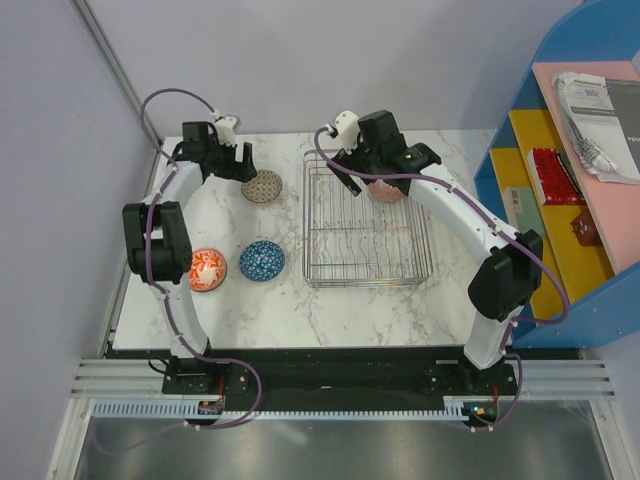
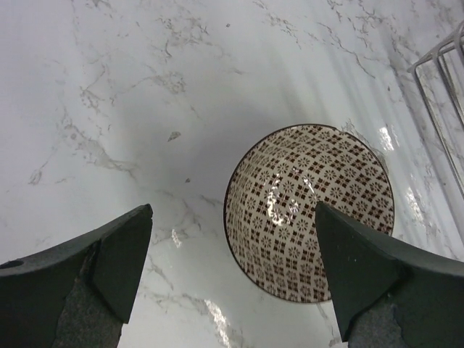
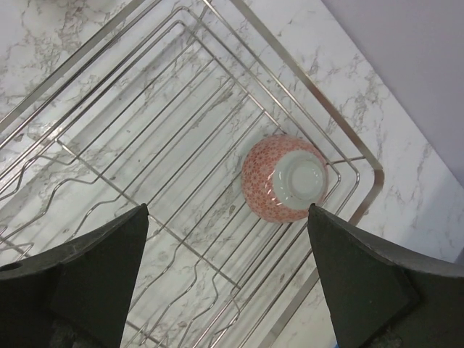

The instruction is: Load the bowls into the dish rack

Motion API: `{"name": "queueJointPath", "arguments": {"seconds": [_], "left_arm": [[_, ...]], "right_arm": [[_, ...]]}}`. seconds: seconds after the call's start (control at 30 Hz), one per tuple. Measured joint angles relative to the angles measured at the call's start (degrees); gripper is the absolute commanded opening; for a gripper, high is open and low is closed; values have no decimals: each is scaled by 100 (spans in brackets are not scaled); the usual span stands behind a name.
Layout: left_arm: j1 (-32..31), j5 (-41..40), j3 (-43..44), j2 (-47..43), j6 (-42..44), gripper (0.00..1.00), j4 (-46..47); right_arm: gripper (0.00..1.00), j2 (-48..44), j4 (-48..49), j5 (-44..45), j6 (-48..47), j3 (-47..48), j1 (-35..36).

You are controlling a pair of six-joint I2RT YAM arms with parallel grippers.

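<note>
A pink-red patterned bowl lies upside down in the far right corner of the dish rack. My right gripper hovers open above the rack, just beside that bowl, holding nothing. A brown-and-white patterned bowl stands upright on the marble left of the rack. My left gripper hangs open over its far-left rim, empty. An orange bowl and a blue bowl rest upright nearer the front left.
The rack's corner shows at the right edge of the left wrist view. A blue shelf unit with boxes and papers stands close to the table's right side. Grey walls bound the back and left.
</note>
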Motion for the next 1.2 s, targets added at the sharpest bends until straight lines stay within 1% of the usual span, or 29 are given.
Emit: {"name": "queueJointPath", "arguments": {"seconds": [0.1, 0.17, 0.27, 0.3, 0.33, 0.37, 0.4, 0.47, 0.5, 0.53, 0.57, 0.63, 0.67, 0.8, 1.03, 1.13, 1.2], "left_arm": [[-181, -271, 304, 402, 0, 99, -175], [-238, -426, 352, 570, 7, 97, -286], [-236, -599, 352, 723, 24, 91, -448], [-225, -645, 352, 765, 37, 80, -472], [-221, -697, 352, 802, 52, 71, -503], [-236, -745, 352, 831, 70, 67, -533], [-238, -772, 352, 868, 103, 58, -557], [-264, -800, 352, 916, 127, 45, -581], [-297, -817, 352, 933, 155, 35, -603], [-339, -828, 352, 935, 168, 29, -623], [-387, -844, 352, 935, 175, 21, -632], [-476, -835, 363, 935, 192, 12, -577], [-501, -748, 404, 914, 192, 2, -573], [-595, -732, 463, 863, 225, 2, -553], [-575, -717, 411, 758, 256, 2, -656], [-481, -522, 160, 428, 260, 2, -870], [-393, -297, -90, -7, 262, 2, -997]], "right_arm": [[98, 0, -90, -155, 98, 0, -2], [98, -2, -107, -232, 149, -2, 0], [98, -31, -144, -343, 199, -33, 0], [98, -52, -160, -382, 214, -46, 2], [98, -74, -177, -417, 234, -55, 7], [98, -105, -179, -452, 247, -66, 9], [98, -131, -181, -476, 262, -72, 11], [98, -201, -181, -514, 286, -96, 26], [98, -227, -184, -529, 291, -101, 35], [98, -249, -179, -542, 295, -105, 48], [98, -260, -175, -553, 302, -114, 52], [98, -273, -184, -584, 308, -142, 74], [98, -273, -179, -592, 308, -155, 76], [98, -273, -186, -610, 334, -225, 85], [98, -273, -190, -671, 525, -260, 83], [98, -273, -177, -962, 741, -264, 72], [98, -273, -146, -1276, 940, -267, 46]]}}
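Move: Just to the right of the left hand and below its open fingers sits the brown patterned bowl, its middle about 7 cm right, 1 cm nearer the base and 9 cm down. The dish rack's middle is roughly 27 cm right of that bowl and 9 cm back; the blue bowl lies 20 cm straight back from it, the orange bowl about 22 cm back and 11 cm left. From the right hand the brown bowl is some 22 cm left, 10 cm ahead, 21 cm below. Dropping about 8 cm onto the brown bowl's left rim, the left hand tips its fingers some 10 degrees steeper and shuts them from wide open, pinching the rim while easing 2–3 cm right. Already rising slightly, it then draws back about 4 cm and lifts with the bowl. The right hand, open and empty, drifts some 5 cm back and left over the rack. ##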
